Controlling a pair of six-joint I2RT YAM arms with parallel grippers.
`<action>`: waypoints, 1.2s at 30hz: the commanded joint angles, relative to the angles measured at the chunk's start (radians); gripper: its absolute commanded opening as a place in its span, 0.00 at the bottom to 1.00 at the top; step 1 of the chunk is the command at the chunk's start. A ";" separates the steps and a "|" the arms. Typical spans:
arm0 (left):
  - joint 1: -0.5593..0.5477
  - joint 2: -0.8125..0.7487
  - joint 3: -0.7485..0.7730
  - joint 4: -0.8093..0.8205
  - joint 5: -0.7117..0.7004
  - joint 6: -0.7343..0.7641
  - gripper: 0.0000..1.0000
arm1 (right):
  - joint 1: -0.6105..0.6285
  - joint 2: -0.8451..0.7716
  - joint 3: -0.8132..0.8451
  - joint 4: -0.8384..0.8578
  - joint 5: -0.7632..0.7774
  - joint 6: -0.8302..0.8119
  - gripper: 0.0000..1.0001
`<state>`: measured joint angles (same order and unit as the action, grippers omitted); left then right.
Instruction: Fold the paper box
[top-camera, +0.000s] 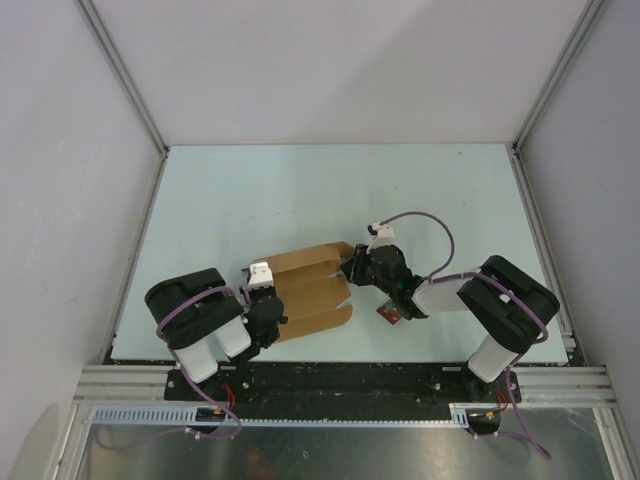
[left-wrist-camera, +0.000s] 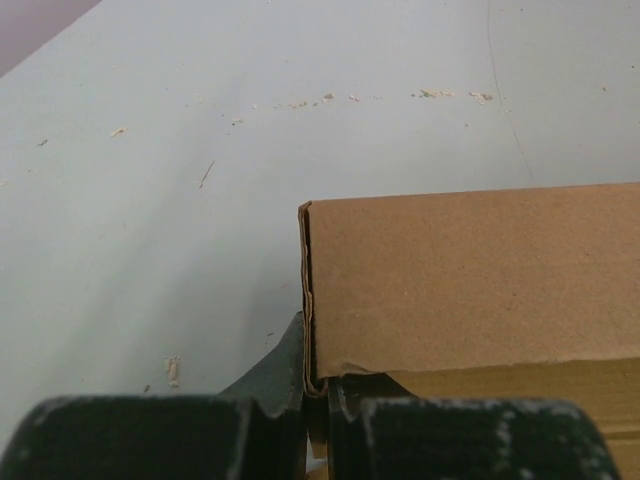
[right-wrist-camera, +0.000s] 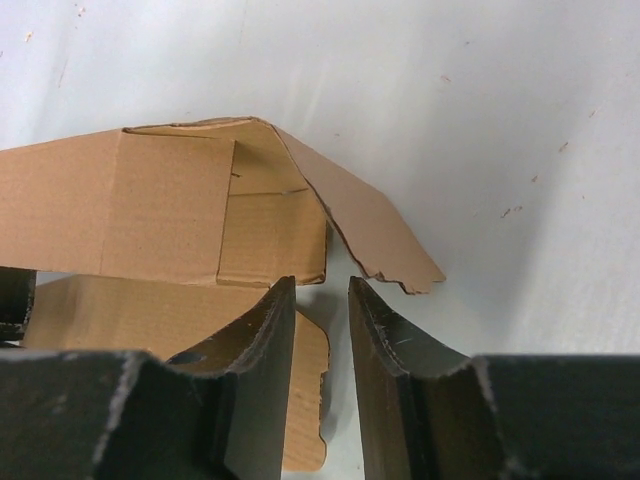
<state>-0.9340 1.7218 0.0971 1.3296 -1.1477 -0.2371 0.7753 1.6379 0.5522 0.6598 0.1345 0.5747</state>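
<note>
The paper box (top-camera: 310, 290) is a brown cardboard sheet lying partly folded between the two arms, its panels raised. My left gripper (top-camera: 268, 310) is shut on the box's left wall; in the left wrist view the folded cardboard edge (left-wrist-camera: 307, 300) runs down between the black fingers (left-wrist-camera: 275, 380). My right gripper (top-camera: 352, 268) hovers at the box's right end, open a little, with nothing between its fingers (right-wrist-camera: 265, 340). In the right wrist view an end flap (right-wrist-camera: 370, 225) slants up just beyond the fingertips, and a lower panel (right-wrist-camera: 160, 315) lies to the left under them.
A small dark red square item (top-camera: 390, 316) lies on the pale table (top-camera: 300, 190) under the right arm. Grey walls enclose the table at left, right and back. An aluminium rail (top-camera: 340, 380) runs along the near edge.
</note>
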 joint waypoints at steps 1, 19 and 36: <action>-0.008 0.004 -0.014 0.344 -0.010 -0.010 0.00 | -0.014 0.040 0.031 0.099 -0.016 0.020 0.33; -0.008 -0.002 -0.017 0.344 -0.015 -0.004 0.00 | -0.010 0.125 0.113 0.028 0.052 -0.022 0.11; -0.008 0.005 -0.016 0.345 -0.018 -0.005 0.00 | 0.022 0.180 0.189 -0.111 0.103 -0.067 0.07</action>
<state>-0.9340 1.7218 0.0933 1.3308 -1.1477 -0.2371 0.7975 1.8030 0.7113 0.5644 0.2203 0.5194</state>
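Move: The right hand, fingers part open, has the box's right end flap about 3 cm ahead and 1 cm to its right, roughly 1 cm below. The inner tab stands some 3 cm ahead and 2 cm left, 2 cm below. The red card lies about 9 cm back and 10 cm right, 5 cm below. From the left hand, which already grips the box's left corner, that end flap is around 6 cm ahead and 23 cm right, near its own height. The right fingertips close on nothing and come up against the inner side of the end flap, close to its fold. The right hand sinks a little, slides forward and slightly left into the open corner while shutting, then goes down again, about 3 cm lower and 2.5 cm farther out overall, its left side dipping some 10 degrees. The left hand stays in place, keeping its pinch on the box corner. ##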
